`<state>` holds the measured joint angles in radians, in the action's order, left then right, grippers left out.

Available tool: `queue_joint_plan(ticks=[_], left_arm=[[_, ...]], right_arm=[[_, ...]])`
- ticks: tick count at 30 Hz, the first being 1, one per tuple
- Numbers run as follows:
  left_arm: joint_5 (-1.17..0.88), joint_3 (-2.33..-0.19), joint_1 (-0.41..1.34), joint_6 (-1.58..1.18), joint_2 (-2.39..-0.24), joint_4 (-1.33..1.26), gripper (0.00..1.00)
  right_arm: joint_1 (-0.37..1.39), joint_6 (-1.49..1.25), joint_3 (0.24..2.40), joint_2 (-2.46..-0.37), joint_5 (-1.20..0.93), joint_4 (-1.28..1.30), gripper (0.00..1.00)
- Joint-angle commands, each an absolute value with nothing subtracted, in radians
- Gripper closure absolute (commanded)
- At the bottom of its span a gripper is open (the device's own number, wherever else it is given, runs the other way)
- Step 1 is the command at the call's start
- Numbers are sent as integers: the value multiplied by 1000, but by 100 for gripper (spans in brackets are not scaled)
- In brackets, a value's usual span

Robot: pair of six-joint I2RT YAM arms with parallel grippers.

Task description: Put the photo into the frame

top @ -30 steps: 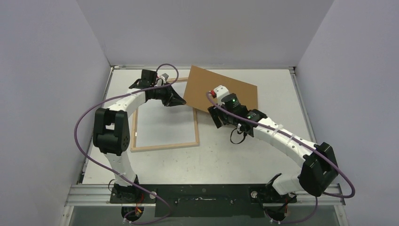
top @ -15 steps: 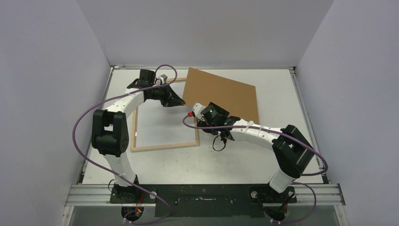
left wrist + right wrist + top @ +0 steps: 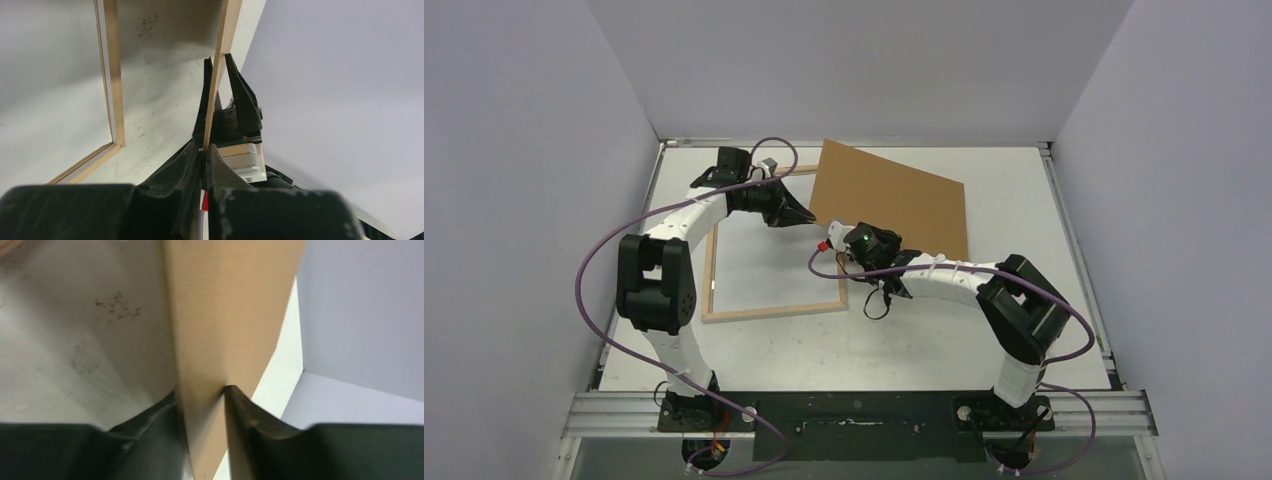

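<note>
The frame (image 3: pixel 774 308) lies flat at centre left with its pale wood back up; its rail (image 3: pixel 111 75) also shows in the left wrist view. The photo is out of view. A plain brown backing board (image 3: pixel 894 200) is tilted up off the table. My left gripper (image 3: pixel 812 219) is shut on the board's near left corner, and the board runs edge-on (image 3: pixel 223 40) from between the fingers (image 3: pixel 205 150). My right gripper (image 3: pixel 836 236) straddles the same edge just beside it (image 3: pixel 218 65). Its jaws (image 3: pixel 202 400) are open but narrow. One finger touches the board's face (image 3: pixel 225 315).
Grey walls stand on the left, back and right of the white table (image 3: pixel 1004 330). Purple cables loop from both arms over the table (image 3: pixel 589 280). The two wrists sit close together at the board's left edge.
My right arm has swung left and lowered to the board's left edge, and its jaws have narrowed around the board. My left gripper has kept its grip and barely moved.
</note>
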<state>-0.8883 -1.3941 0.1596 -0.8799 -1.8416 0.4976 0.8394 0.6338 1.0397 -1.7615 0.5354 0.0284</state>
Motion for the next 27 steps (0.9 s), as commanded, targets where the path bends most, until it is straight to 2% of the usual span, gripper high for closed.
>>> queue_joint_plan(ticks=[1,4,5,6,12,15,19,27], left_arm=[[-929,-1451,144,-888,-1777,511,100],[-930,-1466,140,-877,-1772,524,100],[-931,-1473,137,-874,-1771,530,94],[-930,-1480,136,-870,-1770,534,82],[-919,-1519,108,-869,-1725,457,35],[-918,-1529,79,-903,-1686,357,21],[-912,-1545,17,-927,-1651,294,14],[-795,-1519,-87,-816,-1563,375,13]], right_arm=[[844,677,1057,-1743,591,-74,77],[845,682,1057,-1725,596,-89,92],[845,685,1055,-1716,600,-96,97],[845,688,1055,-1708,602,-102,100],[840,693,1052,-1648,600,-136,100],[827,666,1064,-1615,567,-124,100],[786,569,1111,-1577,491,-78,100],[661,270,1304,-1517,357,62,100]])
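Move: The brown board slants down to the right; its middle is about 6 cm ahead of the right hand, 2 cm to its right and 1 cm below. The frame's middle lies some 19 cm left, 2 cm back and 8 cm below that hand. From the left hand, still holding the raised left corner, the board's middle is about 4 cm ahead, 13 cm right and 8 cm down. The right fingers pinch the board's near edge and raise it some 12 cm; the left opens, leaving up-left. ##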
